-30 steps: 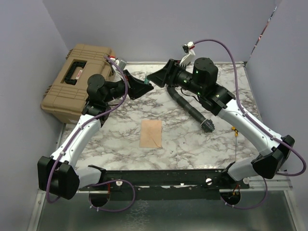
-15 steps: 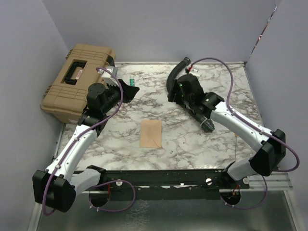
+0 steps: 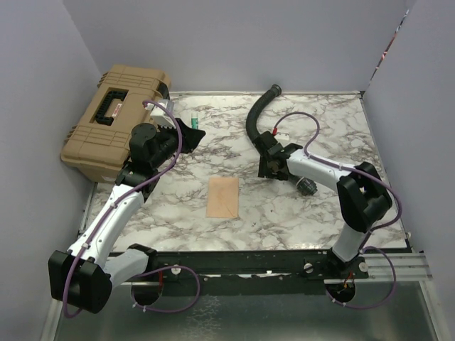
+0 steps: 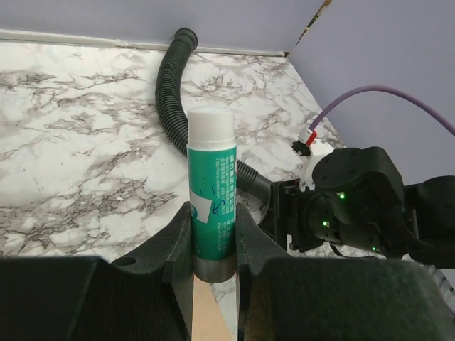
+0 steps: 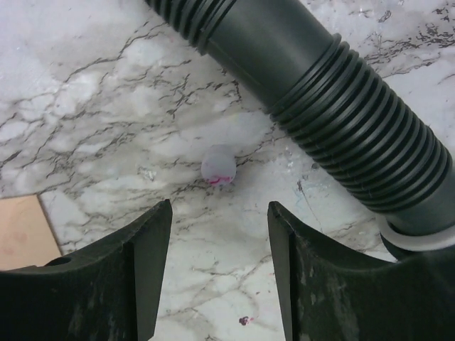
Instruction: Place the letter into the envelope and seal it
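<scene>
A kraft-brown envelope (image 3: 222, 197) lies flat in the middle of the marble table; I see slivers of it in the left wrist view (image 4: 208, 317) and the right wrist view (image 5: 23, 231). The letter is hidden or out of view. My left gripper (image 3: 189, 132) hovers behind and to the left of the envelope, shut on a green glue stick (image 4: 211, 192) with a white cap, its tip pointing away. My right gripper (image 3: 264, 169) is low over the table to the right of the envelope, open (image 5: 220, 213) with only bare marble between its fingers.
A black corrugated hose (image 3: 257, 117) curves from the back of the table to a cuff (image 3: 306, 185) right beside my right gripper. A small white blob with a pink mark (image 5: 218, 165) lies just ahead of the right fingers. A tan hard case (image 3: 114, 121) stands at the back left.
The right arm has swung down from high at the back to low over the table right of the envelope. The left gripper drew back slightly with the glue stick, then held still.
</scene>
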You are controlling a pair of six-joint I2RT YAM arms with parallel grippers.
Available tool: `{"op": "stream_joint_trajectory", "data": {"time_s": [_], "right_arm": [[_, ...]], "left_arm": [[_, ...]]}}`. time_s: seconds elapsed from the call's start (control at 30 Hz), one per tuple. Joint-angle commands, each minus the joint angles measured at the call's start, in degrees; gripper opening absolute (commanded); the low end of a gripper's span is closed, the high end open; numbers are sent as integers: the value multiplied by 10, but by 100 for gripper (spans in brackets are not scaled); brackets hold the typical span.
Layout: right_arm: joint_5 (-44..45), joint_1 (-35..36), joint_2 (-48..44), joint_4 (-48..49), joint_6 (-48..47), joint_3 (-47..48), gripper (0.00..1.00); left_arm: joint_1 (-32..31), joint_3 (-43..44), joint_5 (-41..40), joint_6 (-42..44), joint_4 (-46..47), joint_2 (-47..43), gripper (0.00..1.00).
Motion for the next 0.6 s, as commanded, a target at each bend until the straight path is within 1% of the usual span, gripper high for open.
{"op": "stream_joint_trajectory", "data": {"time_s": [0.0, 0.1, 0.23, 0.4, 0.57], "right_arm": [[-6, -20, 32, 37, 8, -3, 58], [-7, -22, 52, 52, 0, 5, 55], [-7, -27, 74, 38, 8, 23, 48], [-8, -28, 78, 39, 11, 20, 40], [2, -28, 76, 37, 1, 22, 38]], "left_arm": [[0, -2, 21, -25, 10, -1, 0], [1, -4, 25, -31, 18, -2, 0], [0, -3, 30, -30, 19, -5, 0], [0, -3, 34, -26, 18, -6, 0], [-1, -2, 35, -25, 20, -2, 0]]}}
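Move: The small grey cap stands nearly under the right hand, about 4 cm below it, some 2 cm ahead and level with it sideways. From that hand the envelope lies about 15 cm to the left and 6 cm back, and the near end of the black hose about 10 cm to the right and 2 cm back. From the left hand, which still holds the glue stick, the cap is roughly 21 cm to the right, 1 cm ahead and 28 cm below. The right hand sinks about 3.5 cm with a small reach forward, bringing its down-slanting fingers around the small grey cap beside the black hose. The fingers start closing on the way down and go on after the hand has stopped, from rather wide to a gap only slightly wider than the cap, with one tip close on either side; a firm pinch can't be made out. ##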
